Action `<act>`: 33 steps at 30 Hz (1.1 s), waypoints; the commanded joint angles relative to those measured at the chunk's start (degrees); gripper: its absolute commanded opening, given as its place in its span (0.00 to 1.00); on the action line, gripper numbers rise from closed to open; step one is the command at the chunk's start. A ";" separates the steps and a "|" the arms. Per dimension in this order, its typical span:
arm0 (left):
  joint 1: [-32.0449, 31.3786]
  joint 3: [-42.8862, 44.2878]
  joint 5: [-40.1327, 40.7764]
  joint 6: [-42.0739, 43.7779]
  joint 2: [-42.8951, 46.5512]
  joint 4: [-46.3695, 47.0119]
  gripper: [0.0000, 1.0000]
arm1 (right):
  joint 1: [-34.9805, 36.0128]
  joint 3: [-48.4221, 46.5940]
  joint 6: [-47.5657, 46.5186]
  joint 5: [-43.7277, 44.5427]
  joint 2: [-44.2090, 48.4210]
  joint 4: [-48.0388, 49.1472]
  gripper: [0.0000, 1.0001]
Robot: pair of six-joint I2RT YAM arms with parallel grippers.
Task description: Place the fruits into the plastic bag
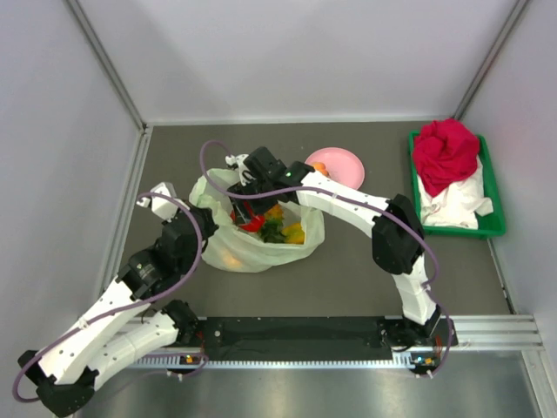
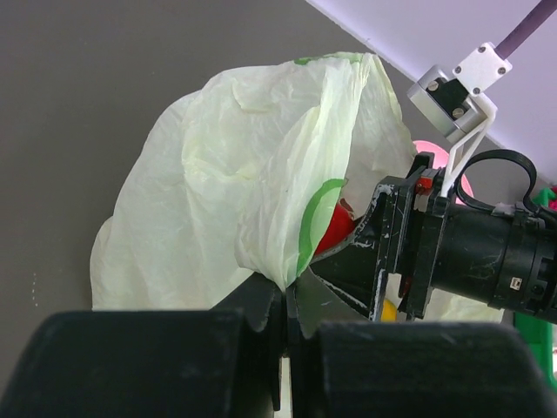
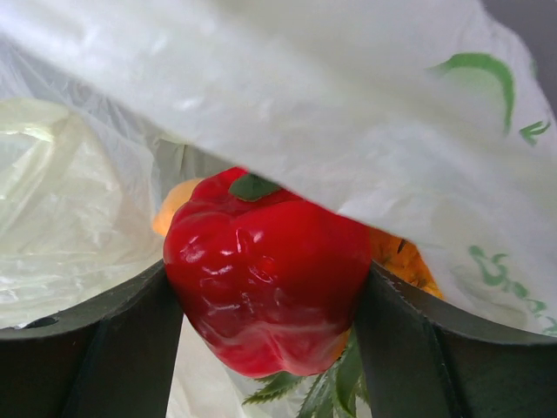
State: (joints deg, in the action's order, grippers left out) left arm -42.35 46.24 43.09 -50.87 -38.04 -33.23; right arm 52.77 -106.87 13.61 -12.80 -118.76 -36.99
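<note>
The pale-green plastic bag (image 1: 252, 239) lies mid-table with its mouth held open. My left gripper (image 2: 292, 292) is shut on the bag's rim (image 2: 287, 252) at the near left side. My right gripper (image 3: 265, 300) reaches into the bag's mouth and is shut on a red fruit (image 3: 265, 279), both fingers pressing its sides. Behind it inside the bag I see an orange-yellow fruit (image 3: 174, 205) and the small orange pineapple (image 3: 409, 261) with green crown (image 3: 335, 383). In the top view the red fruit (image 1: 252, 223), pineapple crown (image 1: 275, 230) and yellow fruit (image 1: 296, 233) show in the bag.
A round pink plate (image 1: 341, 164) with one orange fruit (image 1: 318, 167) sits just behind the right arm. A green tray (image 1: 487, 222) with a red cloth bundle (image 1: 446, 152) and white cloth stands at the far right. Grey walls close the table on three sides.
</note>
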 commanded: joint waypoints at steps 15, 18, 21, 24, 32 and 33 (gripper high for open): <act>0.25 -0.01 2.08 -0.37 2.36 1.59 0.00 | -1.71 -0.18 -0.77 -7.33 2.57 0.25 0.84; 0.25 -0.09 2.17 -0.37 2.27 1.59 0.00 | -1.62 -0.27 -0.69 -7.33 2.66 0.17 0.87; 0.25 -0.09 1.91 -0.46 2.45 1.51 0.00 | -1.71 -0.44 -0.69 -6.72 3.27 -0.10 0.93; 0.16 -0.10 2.08 -0.54 2.53 1.15 0.00 | -1.71 -0.88 -0.69 -6.45 4.06 0.08 0.94; 0.25 -0.27 2.09 -0.90 2.53 1.15 0.00 | -1.97 -1.85 0.37 -6.80 6.78 0.52 0.95; 0.25 -0.27 2.08 -0.90 2.45 1.24 0.00 | -2.06 -1.76 0.54 -6.89 7.05 0.43 0.95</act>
State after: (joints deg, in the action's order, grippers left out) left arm -42.35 46.22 44.36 -51.13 -35.86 -33.08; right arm 51.29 -106.17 13.52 -18.98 -117.30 -37.89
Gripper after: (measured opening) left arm 0.020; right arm 0.945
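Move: The red pepper is already in the right gripper, inside the plastic bag; its drop spot on the bag's bottom lies about 5 cm to this hand's left, 1 cm back and some 8 cm below. From the hand, the peach lies roughly 4 cm left, 3 cm back, and the pineapple 5 cm right, 3 cm ahead, both about 8 cm down. From the left gripper the drop spot is some 3 cm ahead, 6 cm right, 18 cm down. Let go of the red pepper: open the right gripper from about two-thirds to nearly full width while easing the hand back about 1 cm and tilting it some 5 degrees, then start lifting it straight up by roughly 1 cm with the fingers wide. Keep the left gripper shut on the bag's rim, raising it about 1 cm. ##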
